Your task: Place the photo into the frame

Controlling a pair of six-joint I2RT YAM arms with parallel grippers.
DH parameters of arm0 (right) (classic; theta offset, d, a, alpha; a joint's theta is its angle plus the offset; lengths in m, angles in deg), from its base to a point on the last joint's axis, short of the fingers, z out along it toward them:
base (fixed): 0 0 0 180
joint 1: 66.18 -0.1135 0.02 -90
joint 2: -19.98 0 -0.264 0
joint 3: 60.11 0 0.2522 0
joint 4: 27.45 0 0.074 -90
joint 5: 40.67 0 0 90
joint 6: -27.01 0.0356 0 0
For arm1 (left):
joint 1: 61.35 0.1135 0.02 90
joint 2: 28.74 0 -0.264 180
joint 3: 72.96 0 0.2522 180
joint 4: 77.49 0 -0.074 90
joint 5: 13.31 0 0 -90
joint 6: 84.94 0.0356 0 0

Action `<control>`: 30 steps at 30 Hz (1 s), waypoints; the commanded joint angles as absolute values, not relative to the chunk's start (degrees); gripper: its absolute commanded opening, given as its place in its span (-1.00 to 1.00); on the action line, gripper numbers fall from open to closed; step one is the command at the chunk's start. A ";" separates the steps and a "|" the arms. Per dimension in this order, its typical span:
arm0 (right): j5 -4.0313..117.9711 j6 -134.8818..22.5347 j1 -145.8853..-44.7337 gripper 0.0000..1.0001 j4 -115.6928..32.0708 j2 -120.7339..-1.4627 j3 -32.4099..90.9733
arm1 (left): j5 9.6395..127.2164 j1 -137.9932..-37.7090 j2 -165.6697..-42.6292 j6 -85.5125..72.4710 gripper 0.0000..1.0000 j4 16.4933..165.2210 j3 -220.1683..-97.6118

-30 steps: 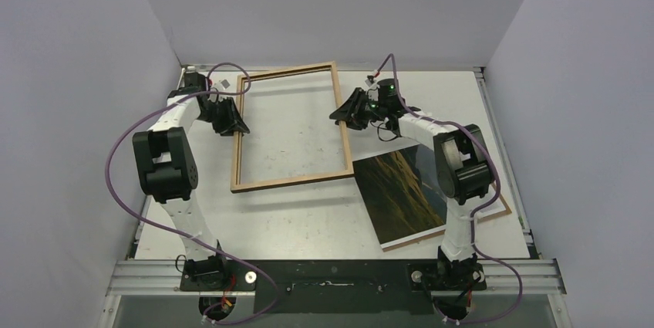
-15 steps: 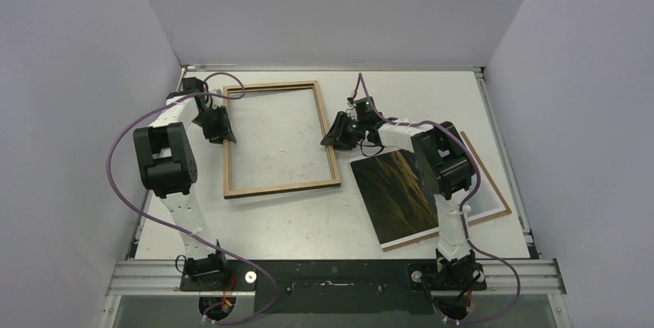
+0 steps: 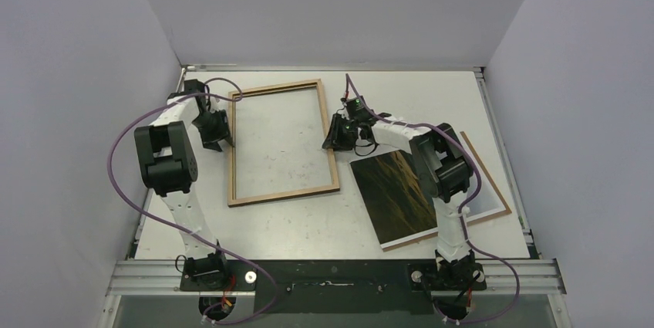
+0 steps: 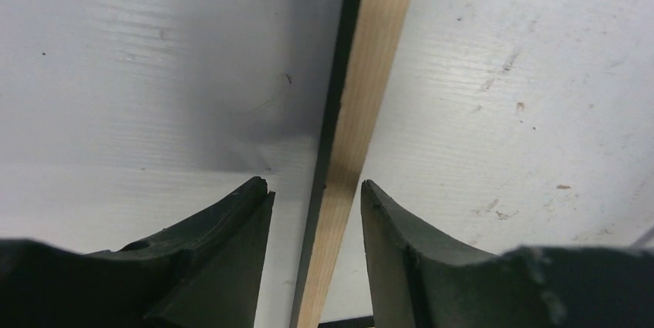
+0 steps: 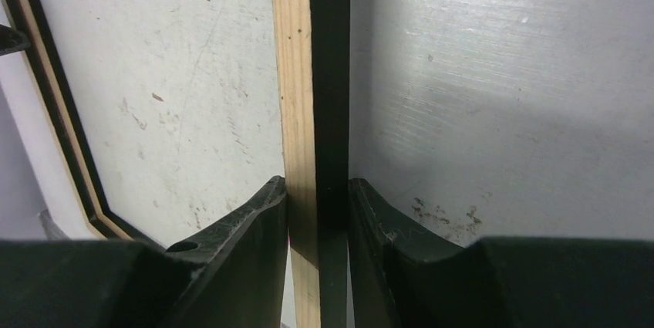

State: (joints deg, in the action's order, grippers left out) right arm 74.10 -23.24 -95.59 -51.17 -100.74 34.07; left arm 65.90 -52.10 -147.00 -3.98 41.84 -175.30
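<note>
The frame [image 3: 284,194] lies on the table with its light wood back up. My left gripper [image 3: 221,141] is open and straddles the frame's left rail [image 4: 372,73], with a gap on each side of it in the left wrist view [image 4: 314,183]. My right gripper [image 3: 332,141] is shut on the frame's right rail [image 5: 308,58], both pads pressed against it in the right wrist view [image 5: 317,182]. The photo [image 3: 395,193] lies face up to the right of the frame, partly hidden by my right arm.
A plain brown backing board [image 3: 487,174] lies under the photo, and its edge shows at the right. Grey walls close in the table [image 3: 308,224] on three sides. Purple cables loop off both arms.
The frame has moved left and toward the near side and its far end has come down. Both grippers moved with its side rails.
</note>
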 commanded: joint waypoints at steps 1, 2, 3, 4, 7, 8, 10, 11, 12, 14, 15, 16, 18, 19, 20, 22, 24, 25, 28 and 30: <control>65.34 -25.51 -96.40 -0.45 -62.43 -98.96 35.74 | 70.24 -51.77 -148.49 -5.92 -0.10 38.14 -179.31; 65.20 -25.40 -96.43 -0.45 -62.78 -98.87 35.74 | 70.72 -51.74 -148.42 -5.93 -0.08 37.80 -179.54; 64.90 -25.48 -96.52 -0.45 -63.28 -98.59 35.78 | 71.02 -51.77 -148.17 -5.93 -0.06 37.75 -179.61; 64.55 -25.77 -96.68 -0.44 -63.75 -98.24 35.93 | 71.14 -51.79 -147.59 -5.93 -0.03 37.74 -179.70; 64.83 -26.65 -97.11 -0.37 -66.10 -98.00 37.40 | 70.26 -51.77 -145.72 -6.16 0.05 37.62 -180.33; 65.03 -26.73 -97.18 -0.32 -66.97 -97.93 38.08 | 70.12 -51.77 -144.87 -6.31 0.09 37.38 -180.65; 63.90 -27.42 -97.16 -0.17 -69.14 -97.33 39.85 | 70.18 -51.86 -143.06 -6.29 0.17 37.16 -181.29; 62.60 -28.02 -97.13 -0.10 -70.58 -96.89 40.73 | 70.56 -51.86 -142.06 -6.28 0.23 37.08 -181.60; 61.12 -28.80 -97.08 -0.04 -71.66 -96.30 41.56 | 71.07 -51.86 -140.98 -6.28 0.26 36.92 -181.78; 58.56 -30.14 -96.87 0.01 -72.44 -94.30 42.53 | 71.82 -51.86 -138.79 -6.13 0.40 36.76 -181.79; 58.26 -30.37 -96.77 0.01 -71.67 -93.02 42.46 | 72.27 -51.93 -137.62 -6.15 0.44 36.18 -182.03; 58.07 -30.35 -96.65 0.01 -70.76 -91.71 42.49 | 72.68 -52.07 -136.49 -6.19 0.46 35.71 -182.34; 56.71 -29.49 -96.73 0.09 -69.81 -89.18 43.16 | 73.33 -52.65 -134.15 -6.28 0.52 35.26 -182.63; 55.78 -28.42 -96.72 0.11 -69.98 -88.10 43.66 | 73.40 -53.10 -133.07 -6.23 0.55 35.08 -182.88; 54.79 -27.39 -96.59 0.13 -70.24 -86.99 44.13 | 73.52 -53.62 -131.98 -6.09 0.58 34.87 -183.13; 52.52 -26.96 -96.41 0.15 -71.26 -84.62 44.43 | 74.16 -55.13 -129.90 -5.58 0.61 34.82 -183.51; 46.84 -27.12 -96.30 0.17 -73.82 -82.25 44.14 | 75.73 -56.67 -127.67 -4.36 0.61 35.59 -183.30; 44.49 -27.19 -95.75 0.18 -74.75 -80.80 43.39 | 76.89 -57.49 -126.42 -3.75 0.61 36.22 -182.98; 44.13 -25.31 -91.70 0.25 -74.80 -75.33 37.45 | 79.97 -59.53 -121.69 -3.44 0.63 40.27 -180.13; 45.68 -23.76 -86.82 0.26 -75.70 -71.07 33.59 | 77.24 -58.94 -120.02 -5.30 0.68 42.25 -179.38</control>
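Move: Between the right hand's closed fingers sits the right side of the face-down frame; the frame's middle lies roughly 14 cm to that hand's left, level fore and aft and about 1 cm lower. From the left hand, already loosely open astride the left side, it is some 15 cm to the right, also level and 1 cm lower. The photo on its board lies about 26 cm right of the right hand and 12 cm back, 2 cm lower. Letting go of the frame's right side, the right hand spreads its fingers, slides a few centimetres right close to the table, then climbs about 14 cm and swings farther right, its fingers turning to point more downward. The left hand opens wide, pauses low around the left side, and lifts nearly straight up some 17 cm, fingertips tipping forward. ##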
